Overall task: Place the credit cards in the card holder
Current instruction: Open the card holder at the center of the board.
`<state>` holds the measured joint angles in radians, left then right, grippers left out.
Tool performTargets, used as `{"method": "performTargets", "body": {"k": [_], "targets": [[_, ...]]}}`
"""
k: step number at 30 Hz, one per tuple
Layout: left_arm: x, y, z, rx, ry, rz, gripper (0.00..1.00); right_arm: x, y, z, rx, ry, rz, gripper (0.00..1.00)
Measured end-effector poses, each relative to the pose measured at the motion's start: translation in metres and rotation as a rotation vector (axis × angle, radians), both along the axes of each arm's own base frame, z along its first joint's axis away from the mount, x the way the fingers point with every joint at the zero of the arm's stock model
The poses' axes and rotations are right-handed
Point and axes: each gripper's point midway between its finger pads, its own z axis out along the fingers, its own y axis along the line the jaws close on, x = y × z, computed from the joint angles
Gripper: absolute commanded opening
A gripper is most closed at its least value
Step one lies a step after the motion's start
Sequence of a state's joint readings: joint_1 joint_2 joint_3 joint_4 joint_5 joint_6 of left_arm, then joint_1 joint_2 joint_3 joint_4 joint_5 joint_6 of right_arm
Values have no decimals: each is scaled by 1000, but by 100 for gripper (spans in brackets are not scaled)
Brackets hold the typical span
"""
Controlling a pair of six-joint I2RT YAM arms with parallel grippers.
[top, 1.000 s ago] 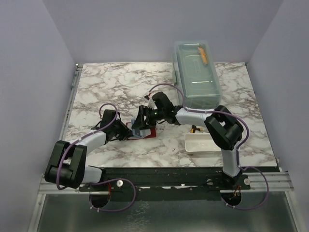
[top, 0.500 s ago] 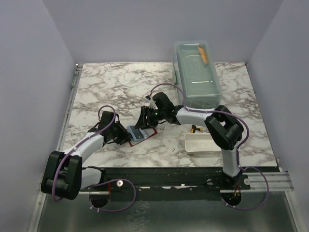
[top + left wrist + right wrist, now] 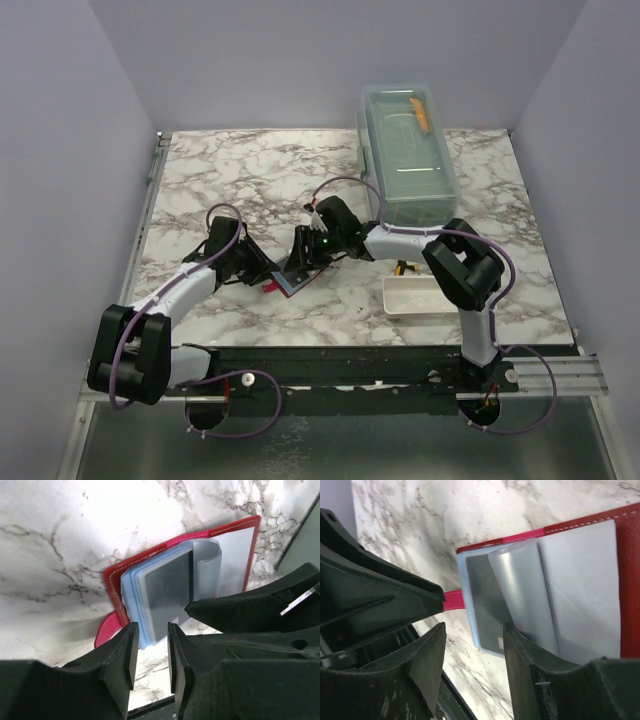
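Note:
The red card holder (image 3: 287, 284) lies open on the marble near the front edge, between both grippers. Its blue and clear sleeves (image 3: 132, 605) are fanned out, and a grey credit card (image 3: 167, 597) sits in the top sleeve. In the right wrist view the same card (image 3: 482, 597) shows beside a curled clear sleeve (image 3: 520, 590). My left gripper (image 3: 150, 650) is open just short of the holder's near corner, with the blue sleeve's corner showing between its fingers. My right gripper (image 3: 470, 655) is open over the sleeves, one finger (image 3: 545, 680) resting against the curled sleeve.
A clear plastic box (image 3: 408, 150) with an orange item inside stands at the back right. A white tray (image 3: 415, 296) sits at the front right, a small yellow and black thing (image 3: 403, 268) just behind it. The table's front edge runs close below the holder.
The left gripper's jaws have parted and it has risen a little. The right gripper's jaws have narrowed somewhat. The holder has turned slightly.

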<state>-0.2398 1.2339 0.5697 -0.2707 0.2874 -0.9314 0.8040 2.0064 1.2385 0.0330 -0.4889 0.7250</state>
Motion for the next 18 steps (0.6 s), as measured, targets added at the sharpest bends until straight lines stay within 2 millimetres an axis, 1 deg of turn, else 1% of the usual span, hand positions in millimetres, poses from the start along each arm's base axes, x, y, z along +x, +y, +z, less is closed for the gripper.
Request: {"method": "performTargets", "body": {"k": [2, 4, 7, 12, 18], "targets": [[6, -2, 1, 0, -3, -3, 35, 1, -4, -5, -30, -11, -7, 58], [8, -2, -1, 1, 1, -7, 36, 3, -9, -10, -59, -26, -8, 65], [8, -2, -3, 3, 7, -9, 36, 6, -15, -10, -94, -85, 3, 72], [8, -3, -4, -3, 11, 3, 36, 7, -24, -17, -158, -194, 76, 76], [-2, 2, -18, 3, 73, 47, 36, 1, -16, -20, -245, -367, 136, 80]]}}
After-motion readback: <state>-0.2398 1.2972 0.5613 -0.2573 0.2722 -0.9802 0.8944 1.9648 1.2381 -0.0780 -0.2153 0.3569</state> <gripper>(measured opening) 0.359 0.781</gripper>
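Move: The clear sleeve standing half up in the open card holder is just beside the right hand, about 2 cm ahead, 2 cm to its right and 2 cm below. The holder's middle lies some 3 cm ahead, 3 cm right and 4 cm below, with the dark card in the left pocket stack 1 cm ahead, straight below by 3 cm. From the left hand, the holder's middle is about 4 cm ahead, 6 cm right and 4 cm below; the red strap is 1 cm left, 2 cm back. The right hand sinks about 2 cm and shifts some 2.5 cm to its right before easing a little back left, its fingers spreading from half to about three quarters open while the wrist rolls some 25 degrees and points more steeply down, the outer finger taking the clear sleeve over towards the right-hand page. The left hand, fingers steadily part open, edges forward a centimetre, then drops back and down to end nearly 2 cm lower beside the holder's left edge, where contact can't be made out. ##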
